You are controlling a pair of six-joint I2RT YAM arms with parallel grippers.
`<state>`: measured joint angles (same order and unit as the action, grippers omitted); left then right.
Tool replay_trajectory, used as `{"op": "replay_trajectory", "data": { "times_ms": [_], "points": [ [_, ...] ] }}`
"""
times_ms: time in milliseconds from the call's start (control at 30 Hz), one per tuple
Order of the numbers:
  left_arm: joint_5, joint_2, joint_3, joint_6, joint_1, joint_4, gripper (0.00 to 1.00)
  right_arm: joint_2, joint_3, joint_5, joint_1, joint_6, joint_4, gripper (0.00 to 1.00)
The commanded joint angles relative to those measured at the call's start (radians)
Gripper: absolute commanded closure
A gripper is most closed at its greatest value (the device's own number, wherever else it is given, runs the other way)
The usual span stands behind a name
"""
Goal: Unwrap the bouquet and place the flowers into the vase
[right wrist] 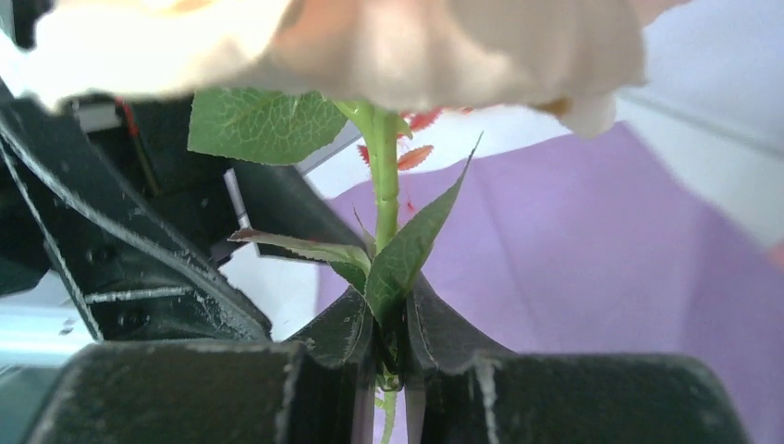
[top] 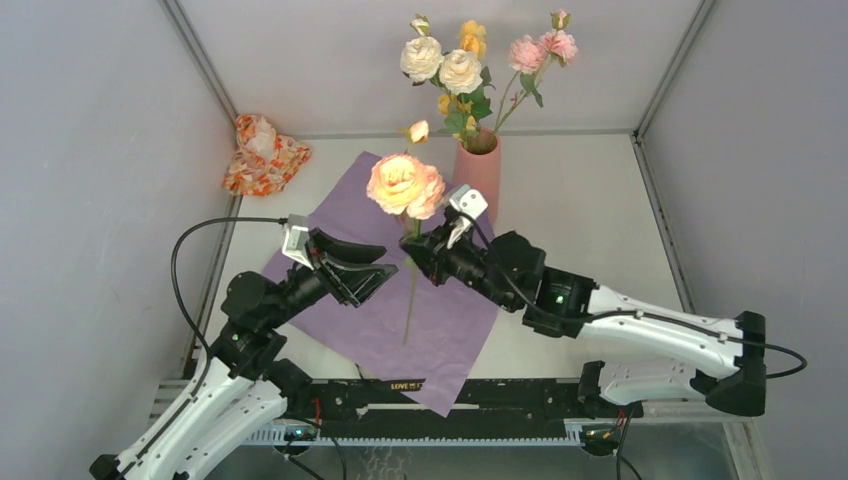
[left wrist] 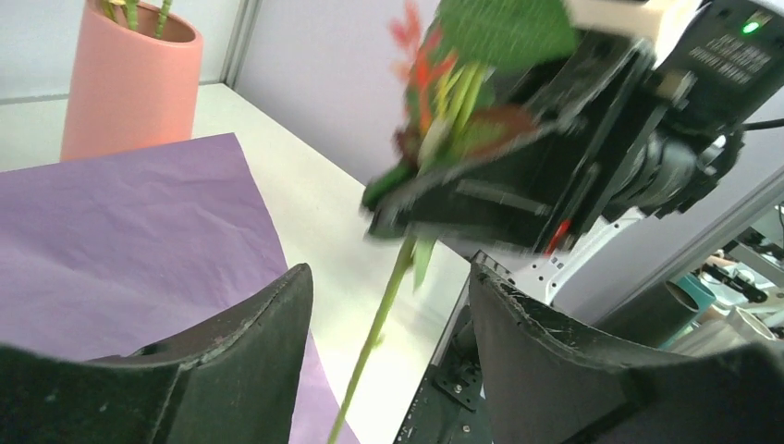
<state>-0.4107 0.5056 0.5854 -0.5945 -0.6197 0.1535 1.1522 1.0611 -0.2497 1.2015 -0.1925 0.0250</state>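
The bouquet's lilac-purple paper lies spread flat on the table. A salmon-pink vase behind it holds several flowers with cream, yellow and pink heads. My right gripper is shut on the green stem of a peach rose, held upright above the paper. Its stem hangs down below the fingers. My left gripper stands open just left of that stem, which shows between its fingers without touching them. The vase appears at the left wrist view's upper left.
An orange-red floral cloth bundle lies at the back left by the wall. Grey walls close in the table on the left, right and back. A black rail runs along the near edge under the paper's corner.
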Motion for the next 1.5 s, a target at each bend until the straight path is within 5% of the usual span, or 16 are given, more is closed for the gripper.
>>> {"op": "replay_trajectory", "data": {
  "times_ms": [0, 333, 633, 1067, 1467],
  "points": [
    [0.065, -0.017, 0.039, 0.007, -0.006, -0.020, 0.33, -0.093, 0.144, -0.200, -0.009, 0.184, -0.056, 1.00],
    [0.173, -0.009, 0.079, 0.031, -0.005, -0.144, 0.32, -0.217, 0.266, -0.342, -0.009, 0.663, 0.274, 1.00],
    [0.235, -0.020, 0.074, 0.035, -0.005, -0.189, 0.32, -0.134, 0.372, -0.366, -0.046, 1.042, 0.569, 1.00],
    [0.233, -0.025, 0.076, 0.049, -0.006, -0.208, 0.32, -0.009, 0.485, -0.207, -0.385, 0.743, 0.352, 1.00],
    [0.254, -0.024, 0.065, 0.056, -0.006, -0.219, 0.32, 0.034, 0.424, -0.158, -0.442, 0.567, 0.317, 1.00]
  ]
}}
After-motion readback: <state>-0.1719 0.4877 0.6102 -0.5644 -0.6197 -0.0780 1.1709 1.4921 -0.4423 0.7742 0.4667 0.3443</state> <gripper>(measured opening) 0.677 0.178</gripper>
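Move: Ahead of the right hand, which already holds the peach rose by its stem, the vase stands about 28 cm farther out and 15 cm to the right, its middle some 22 cm below. Its white roses stand about 29 cm ahead, 5 cm right and 10 cm above this hand; its pink flowers 29 cm ahead, 21 cm right, equally high. The purple paper's middle is 14 cm ahead, 3 cm left, 33 cm below. From the left hand the vase lies 31 cm ahead, 21 cm right, 22 cm below. Lifting the peach rose fast, the right hand rises about 30 cm while sweeping some 20 cm right, then goes forward roughly 10 cm and sinks a little, ending high on the near side of the vase. It keeps its pinch on the stem, swings clockwise to point mostly forward and tips its fingers well up. The left hand, already free and open, sinks slightly and eases forward and left. ##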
